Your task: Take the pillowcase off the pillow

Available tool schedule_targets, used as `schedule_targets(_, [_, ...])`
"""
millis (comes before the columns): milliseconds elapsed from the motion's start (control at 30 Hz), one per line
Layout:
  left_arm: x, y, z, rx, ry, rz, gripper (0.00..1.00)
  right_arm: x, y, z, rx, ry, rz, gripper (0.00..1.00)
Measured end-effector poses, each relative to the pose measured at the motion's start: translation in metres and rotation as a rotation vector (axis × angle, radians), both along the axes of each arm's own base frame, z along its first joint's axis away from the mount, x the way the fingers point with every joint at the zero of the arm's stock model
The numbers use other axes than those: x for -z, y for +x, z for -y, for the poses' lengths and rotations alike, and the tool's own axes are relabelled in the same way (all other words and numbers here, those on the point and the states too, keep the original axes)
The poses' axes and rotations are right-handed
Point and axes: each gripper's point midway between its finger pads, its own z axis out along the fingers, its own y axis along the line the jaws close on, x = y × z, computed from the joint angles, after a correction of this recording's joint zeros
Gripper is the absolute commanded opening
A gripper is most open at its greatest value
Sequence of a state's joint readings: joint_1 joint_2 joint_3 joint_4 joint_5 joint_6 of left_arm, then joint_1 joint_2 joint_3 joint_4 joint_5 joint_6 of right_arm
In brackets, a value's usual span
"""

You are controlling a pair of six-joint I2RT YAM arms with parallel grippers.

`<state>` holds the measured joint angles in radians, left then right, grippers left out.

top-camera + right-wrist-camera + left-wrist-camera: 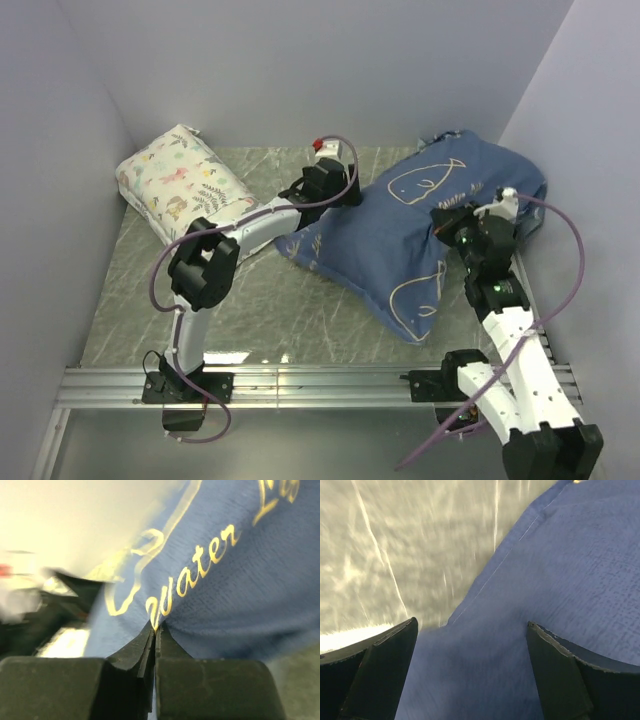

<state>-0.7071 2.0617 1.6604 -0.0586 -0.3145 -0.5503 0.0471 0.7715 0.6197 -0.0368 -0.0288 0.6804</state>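
Note:
The navy pillowcase, printed with pale whale outlines and lettering, lies rumpled across the middle and right of the table. The pillow is outside it, at the left. My right gripper holds up the case's right half. In the right wrist view this gripper is shut, pinching a fold of the pillowcase beside the yellow lettering. My left gripper is at the case's left edge. In the left wrist view it stands open, its fingers straddling the blue pillowcase near a hem.
A white pillow printed with leaves and flowers lies at the back left corner. The grey marbled tabletop is closed in by pale walls at the left, back and right. A metal rail runs along the near edge.

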Motion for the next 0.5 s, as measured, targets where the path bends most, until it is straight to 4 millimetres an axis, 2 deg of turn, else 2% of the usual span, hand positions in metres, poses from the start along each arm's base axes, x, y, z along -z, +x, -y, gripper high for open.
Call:
schedule_targets(100, [0.024, -0.017, 0.006, 0.081, 0.01, -0.061, 0.93, -0.052, -0.003, -0.027, -0.084, -0.035, 0.061, 0.0])
schedule_targets(167, [0.035, -0.03, 0.011, 0.141, 0.005, -0.097, 0.93, -0.08, -0.004, -0.055, -0.154, -0.062, 0.095, 0.0])
schedule_targets(233, [0.045, -0.046, 0.012, 0.192, 0.001, -0.132, 0.93, -0.099, -0.003, -0.082, -0.225, -0.075, 0.118, 0.0])
schedule_targets(300, [0.05, -0.065, 0.013, 0.244, -0.006, -0.167, 0.94, -0.108, 0.004, -0.106, -0.279, -0.086, 0.118, 0.0])
schedule_targets(367, [0.048, -0.082, 0.012, 0.282, -0.013, -0.188, 0.96, -0.105, 0.018, -0.122, -0.3, -0.09, 0.105, 0.0])
schedule_targets(433, [0.039, -0.094, 0.005, 0.285, -0.009, -0.193, 0.98, -0.097, 0.038, -0.132, -0.299, -0.097, 0.082, 0.0])
schedule_targets(500, [0.022, -0.098, -0.01, 0.258, -0.004, -0.185, 0.99, -0.087, 0.054, -0.14, -0.297, -0.098, 0.067, 0.0])
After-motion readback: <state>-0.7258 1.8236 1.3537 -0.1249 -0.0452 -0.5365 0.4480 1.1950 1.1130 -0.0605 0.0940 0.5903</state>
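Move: Held in the right hand's shut fingers is a pinch of the blue pillowcase; the cloth's left half, over which the pinch is taken, lies about 17 cm to this hand's left, 8 cm farther out and 12 cm below. The near corner of the pillowcase points back some 20 cm, straight behind and about 17 cm below. From the open left hand that left half lies roughly 8 cm back, 2 cm right and 6 cm below, with the floral pillow about 43 cm left, level ahead and 9 cm below. Sweeping the pinched cloth about 14 cm to the left towards the left gripper, the right hand keeps its grip, rises roughly 10 cm, then reaches forward some 5 cm, turning counter-clockwise. The left hand, still wide open, draws back about 10 cm, dipping before it rises a little and turning some 15 degrees clockwise, its fingertips tipping down. ##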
